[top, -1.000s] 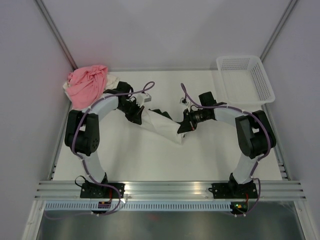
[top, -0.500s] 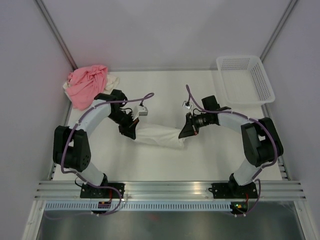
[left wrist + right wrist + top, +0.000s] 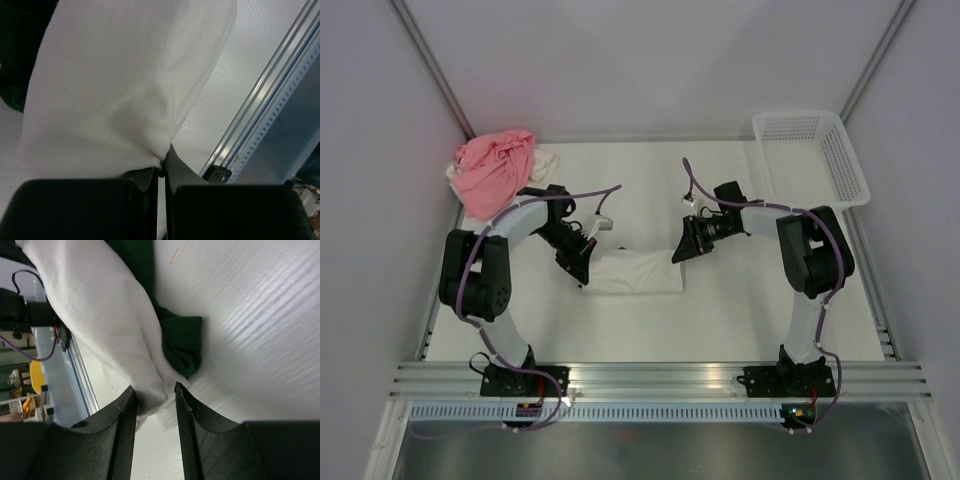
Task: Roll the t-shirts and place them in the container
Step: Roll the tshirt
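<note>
A white t-shirt (image 3: 638,272) lies as a short folded bundle on the table between my two grippers. My left gripper (image 3: 582,270) is at its left end, and in the left wrist view (image 3: 162,169) the jaws are shut on a pinch of the white t-shirt (image 3: 125,75). My right gripper (image 3: 680,252) is at the right end. In the right wrist view (image 3: 154,388) its fingers stand apart, with a slack corner of the white t-shirt (image 3: 100,305) between them. A dark green t-shirt (image 3: 180,342) pokes out from under the white one. No cartoon print is visible.
A pink t-shirt (image 3: 495,170) lies heaped in the back left corner on a cream t-shirt (image 3: 546,160). A white mesh basket (image 3: 812,158) stands at the back right. The metal rail (image 3: 660,378) runs along the near edge.
The white t-shirt, stretched diagonally a second ago, now lies shorter and level. The left gripper has moved nearer and slightly leftward, and the right gripper has moved back a little.
</note>
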Robot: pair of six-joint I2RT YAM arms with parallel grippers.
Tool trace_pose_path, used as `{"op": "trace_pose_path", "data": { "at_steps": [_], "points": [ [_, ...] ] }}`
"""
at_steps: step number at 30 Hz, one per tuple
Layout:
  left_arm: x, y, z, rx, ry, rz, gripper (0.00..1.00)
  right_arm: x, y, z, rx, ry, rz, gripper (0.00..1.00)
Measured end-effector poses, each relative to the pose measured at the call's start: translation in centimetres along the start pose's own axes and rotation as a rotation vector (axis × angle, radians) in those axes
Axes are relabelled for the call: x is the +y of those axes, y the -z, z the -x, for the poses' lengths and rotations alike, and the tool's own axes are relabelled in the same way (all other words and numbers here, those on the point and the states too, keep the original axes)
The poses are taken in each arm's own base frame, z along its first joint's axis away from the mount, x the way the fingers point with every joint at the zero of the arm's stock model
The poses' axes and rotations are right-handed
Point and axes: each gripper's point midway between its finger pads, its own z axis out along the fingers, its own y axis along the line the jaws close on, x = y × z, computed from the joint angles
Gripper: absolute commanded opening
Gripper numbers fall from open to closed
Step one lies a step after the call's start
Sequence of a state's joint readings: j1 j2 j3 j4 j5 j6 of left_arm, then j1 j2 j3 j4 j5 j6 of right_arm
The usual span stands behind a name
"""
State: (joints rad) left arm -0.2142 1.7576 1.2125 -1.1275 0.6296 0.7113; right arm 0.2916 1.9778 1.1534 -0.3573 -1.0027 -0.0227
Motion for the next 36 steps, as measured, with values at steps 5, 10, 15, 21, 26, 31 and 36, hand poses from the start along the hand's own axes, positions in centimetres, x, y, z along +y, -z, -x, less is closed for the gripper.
{"op": "trace_pose_path", "data": {
  "at_steps": [5, 10, 15, 21, 26, 31, 36],
  "points": [
    [0.9, -0.5, -0.4, 0.023, 0.084, -0.009, 0.02, -1.4, 1.2, 1.2, -0.052, -0.049, -0.057, 0.45],
    [1.6, -0.9, -1.0, 0.048, 0.130, -0.015, 0.02, -1.9, 3.5, 2.0, -0.131, -0.067, -0.117, 0.54],
    [1.8, -0.9, -1.2, 0.053, 0.150, -0.017, 0.02, -0.7, 3.1, 1.2, -0.149, -0.072, -0.125, 0.56],
    [1.9, -0.7, -0.8, 0.045, 0.154, -0.009, 0.02, 1.8, 0.8, -0.4, -0.108, -0.019, -0.100, 0.56],
    [2.0, -0.6, -0.8, 0.042, 0.171, -0.007, 0.02, 2.0, 2.6, 0.8, -0.172, 0.020, -0.150, 0.56],
    [2.3, -0.3, -0.5, 0.027, 0.190, 0.004, 0.02, 2.6, 4.6, 0.1, -0.229, 0.052, -0.205, 0.58],
    [2.4, -0.1, -0.3, 0.018, 0.203, 0.010, 0.02, 4.9, 5.5, -1.1, -0.276, 0.138, -0.198, 0.60]
  ]
}}
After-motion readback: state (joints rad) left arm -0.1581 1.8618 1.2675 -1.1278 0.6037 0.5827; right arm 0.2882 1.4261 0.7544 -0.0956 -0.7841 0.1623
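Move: The left hand is still shut on the near-left end of the white t-shirt, the bundle's middle some 10 cm to its right, about 2 cm farther out and 4 cm lower. From the right hand, part-open at the bundle's right end, that middle is about 8 cm left, 3 cm back and 2 cm down. The pink t-shirt pile lies about 24 cm ahead and 18 cm left of the left hand; the white basket is roughly 22 cm ahead and 28 cm right of the right hand. The right fingers come free of the bundle's right end and open wider; that hand edges forward and right, swings back and left, then climbs about 6 cm while drawing back and to the right, its fingertips tilting up. The left hand keeps its pinch on the left end, sinks some 2 cm, then stays low and eases slightly forward and left. ##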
